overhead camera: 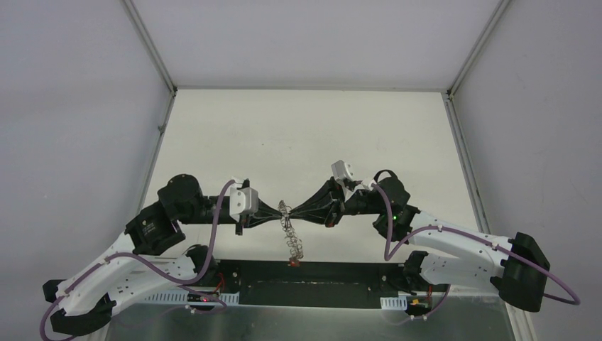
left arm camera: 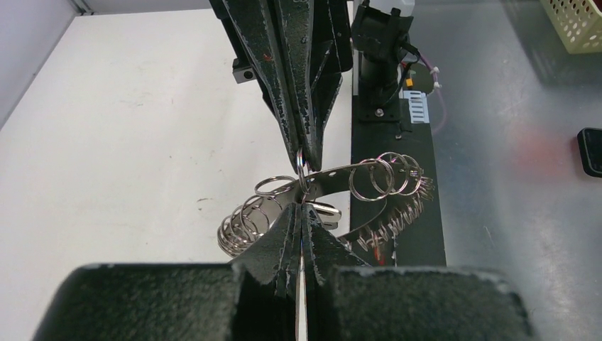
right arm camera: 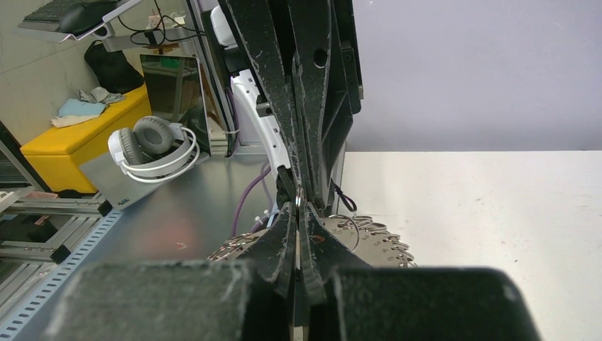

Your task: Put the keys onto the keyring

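Note:
The keyring (overhead camera: 292, 238), a silvery band fringed with wire loops, hangs in the air between my two grippers. My left gripper (overhead camera: 280, 213) and right gripper (overhead camera: 293, 212) meet tip to tip, each shut on one small wire loop (left arm camera: 302, 177) at the keyring's top. In the left wrist view the left gripper (left arm camera: 302, 207) sits just below the right gripper (left arm camera: 304, 165), with the keyring (left arm camera: 341, 174) behind. The right wrist view shows the right gripper (right arm camera: 297, 207) over the keyring's numbered band (right arm camera: 380, 245). A small red piece, likely the red-headed key (overhead camera: 292, 262), hangs at the keyring's bottom. A silver key-like piece (left arm camera: 326, 211) sits by the left tips.
A black rail (overhead camera: 312, 278) runs along the table's near edge under the keyring. White walls close in the table on both sides and at the back. Off the table lie a cream basket (left arm camera: 578, 25), headphones (right arm camera: 152, 145) and a yellow bench (right arm camera: 78, 135).

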### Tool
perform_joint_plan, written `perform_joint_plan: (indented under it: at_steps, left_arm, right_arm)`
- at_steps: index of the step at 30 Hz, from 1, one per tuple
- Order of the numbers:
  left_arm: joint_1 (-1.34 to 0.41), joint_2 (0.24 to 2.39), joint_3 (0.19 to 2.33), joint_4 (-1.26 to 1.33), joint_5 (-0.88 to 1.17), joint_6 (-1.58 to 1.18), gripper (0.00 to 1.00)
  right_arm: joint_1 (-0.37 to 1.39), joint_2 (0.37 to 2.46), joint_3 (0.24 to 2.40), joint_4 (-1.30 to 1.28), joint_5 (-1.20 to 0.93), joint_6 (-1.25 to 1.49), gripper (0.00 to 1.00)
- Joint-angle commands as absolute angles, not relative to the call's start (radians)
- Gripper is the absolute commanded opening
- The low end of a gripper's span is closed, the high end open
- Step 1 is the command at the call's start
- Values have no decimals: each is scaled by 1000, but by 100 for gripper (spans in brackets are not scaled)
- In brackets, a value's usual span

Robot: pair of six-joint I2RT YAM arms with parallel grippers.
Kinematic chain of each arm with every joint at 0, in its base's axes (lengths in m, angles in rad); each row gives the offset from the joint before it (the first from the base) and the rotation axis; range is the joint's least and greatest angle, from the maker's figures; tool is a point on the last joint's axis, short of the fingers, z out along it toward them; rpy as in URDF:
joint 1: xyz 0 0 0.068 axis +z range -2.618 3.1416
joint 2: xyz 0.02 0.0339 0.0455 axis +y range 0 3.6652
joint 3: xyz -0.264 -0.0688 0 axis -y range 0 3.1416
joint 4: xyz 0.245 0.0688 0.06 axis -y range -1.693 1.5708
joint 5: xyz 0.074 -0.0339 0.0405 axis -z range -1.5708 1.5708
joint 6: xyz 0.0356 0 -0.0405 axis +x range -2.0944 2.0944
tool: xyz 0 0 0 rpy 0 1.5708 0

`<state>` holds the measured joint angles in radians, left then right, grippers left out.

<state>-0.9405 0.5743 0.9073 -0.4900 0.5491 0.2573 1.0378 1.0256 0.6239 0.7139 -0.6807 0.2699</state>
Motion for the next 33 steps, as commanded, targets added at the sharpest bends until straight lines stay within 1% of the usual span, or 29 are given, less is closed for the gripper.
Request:
perform_joint_plan:
  at_steps: [1, 15, 16, 18, 22, 25, 30, 31, 32, 33]
  left_arm:
    - [-935, 588, 894, -488, 539, 265, 0]
    - [-936, 637, 894, -485, 590, 242, 0]
    - [-935, 638, 893, -484, 590, 239, 4]
    - [-935, 637, 886, -478, 587, 232, 18]
    - [-934, 616, 857, -454, 566, 201, 36]
    - [-934, 585, 830, -424, 518, 155, 53]
    - [-935, 535, 790, -395, 427, 80, 69]
    - [-935, 526, 776, -383, 411, 64, 75]
    - [-935, 518, 761, -372, 394, 47, 83]
    - [-936, 512, 747, -360, 373, 26, 97]
  right_arm:
    - [1040, 1014, 652, 808, -660, 257, 0]
    - [1040, 1022, 650, 809, -662, 261, 0]
    - [1040, 1022, 649, 809, -661, 262, 0]
    - [1040, 1020, 646, 809, -657, 263, 0]
    - [1040, 1019, 643, 808, -650, 268, 0]
    - [1040, 1016, 636, 810, -639, 267, 0]
    - [1040, 1018, 621, 818, -615, 268, 0]
    - [1040, 1019, 619, 817, -611, 268, 0]
    - [1040, 1019, 616, 816, -607, 266, 0]
    - [1040, 1019, 614, 816, -598, 267, 0]
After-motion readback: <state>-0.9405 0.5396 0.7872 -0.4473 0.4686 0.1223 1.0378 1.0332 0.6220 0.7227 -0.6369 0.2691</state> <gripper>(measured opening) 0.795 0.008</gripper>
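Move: The small ring pinched in the right fingertips sits about 1 cm to the right of the shut left fingertips, level in height and straight ahead at 0 cm; from the right hand it lies about 1 cm to the left, also level. From the left hand, the oval clip is roughly 2 cm right, 1 cm back and 1 cm lower. The round keyring plate's middle is about 2 cm right, 2 cm back and 4 cm below. The left fingers, still shut at the small ring and clip, first draw about 1 cm down and 1 cm right, then let go and spread nearly wide. The left hand sinks on to about 4 cm in all, easing forward 1 cm at the end and rolling some 10 degrees, its open fingers straddling the plate. The right hand keeps its pinch, nearly still. ##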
